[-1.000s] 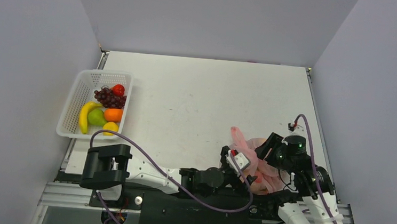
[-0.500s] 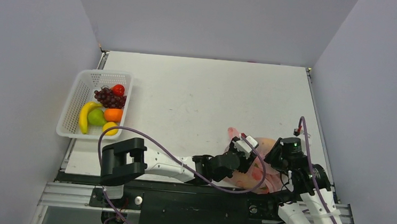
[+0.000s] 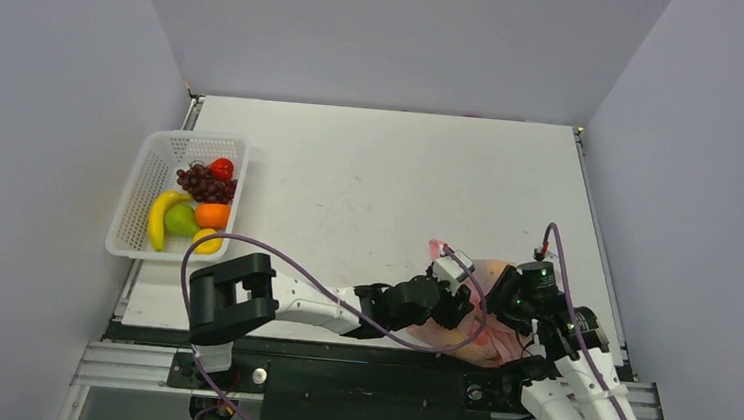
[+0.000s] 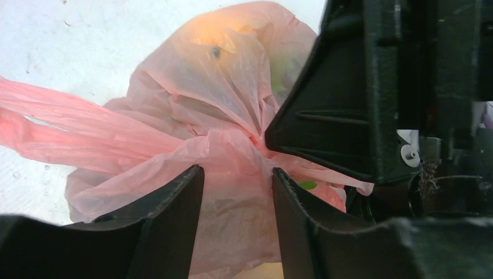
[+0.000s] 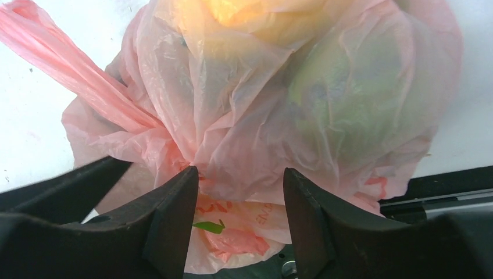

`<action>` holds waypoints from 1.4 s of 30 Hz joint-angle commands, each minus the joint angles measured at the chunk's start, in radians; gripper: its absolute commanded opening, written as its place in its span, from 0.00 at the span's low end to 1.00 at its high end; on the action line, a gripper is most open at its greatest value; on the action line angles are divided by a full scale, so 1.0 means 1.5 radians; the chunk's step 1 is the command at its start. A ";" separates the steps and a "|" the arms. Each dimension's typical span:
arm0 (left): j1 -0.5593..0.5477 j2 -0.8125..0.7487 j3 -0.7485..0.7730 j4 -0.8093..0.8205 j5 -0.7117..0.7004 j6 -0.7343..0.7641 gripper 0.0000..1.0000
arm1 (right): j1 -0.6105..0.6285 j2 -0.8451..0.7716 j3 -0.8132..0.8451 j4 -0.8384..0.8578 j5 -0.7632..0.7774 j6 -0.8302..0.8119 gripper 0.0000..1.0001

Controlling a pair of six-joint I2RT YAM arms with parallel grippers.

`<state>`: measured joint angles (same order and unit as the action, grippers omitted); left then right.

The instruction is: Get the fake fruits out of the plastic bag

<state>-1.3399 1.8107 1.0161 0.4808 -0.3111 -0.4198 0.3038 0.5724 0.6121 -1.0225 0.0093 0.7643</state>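
The pink plastic bag (image 3: 491, 274) lies at the table's near right edge, wedged between both grippers. My left gripper (image 3: 462, 287) reaches in from the left. In the left wrist view its jaws (image 4: 237, 171) are closing on a bulge of the bag's film (image 4: 192, 110). My right gripper (image 3: 503, 299) is half open over a gathered bunch of the bag (image 5: 250, 116), which sits between its tips (image 5: 239, 171). Through the film show an orange-yellow fruit (image 5: 250, 14) and a green one (image 5: 349, 99). Other fake fruits lie in the white basket (image 3: 138, 202): banana (image 3: 158, 218), grapes (image 3: 204, 185), orange (image 3: 212, 216).
The basket stands at the table's left edge. The bag's handle (image 3: 435, 247) trails out to the left. The black front rail (image 3: 375, 371) runs just below the bag. Purple cables (image 3: 293, 274) loop over the left arm. Grey walls enclose the table on three sides.
My left arm moved lower at the bag and its jaws went from wide open to partly closed on the film. The right gripper shifted slightly down with the bag.
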 commanded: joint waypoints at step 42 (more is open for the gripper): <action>0.006 -0.121 -0.160 0.073 -0.030 -0.044 0.00 | -0.146 0.103 0.300 -0.044 0.423 -0.077 0.00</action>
<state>-1.3338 1.6752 0.7918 0.5392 -0.3614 -0.5095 0.1043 0.7208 0.9871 -1.0908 0.5190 0.6773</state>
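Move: Both open grippers hover just over the near half of the plastic bag. The middle of the bag lies about 1 cm right of the left hand and 5 cm below it, and 5 cm left of the right hand and 4 cm down. From the right hand, the yellow fruit in the bag sits some 7 cm ahead and 2 cm left, the green fruit 5 cm ahead and 5 cm right, and the loose handle 11 cm ahead and 13 cm left. Shut the left gripper on the film of the plastic bag, then draw it about 5 cm left and slightly down and hold there. Meanwhile dip the right gripper a little, close it on the film too, and pull up and forward, then sweep right, ending about 12 cm right and 11 cm higher, away from the left hand, rolling its left side down and turning about 25 degrees clockwise. ##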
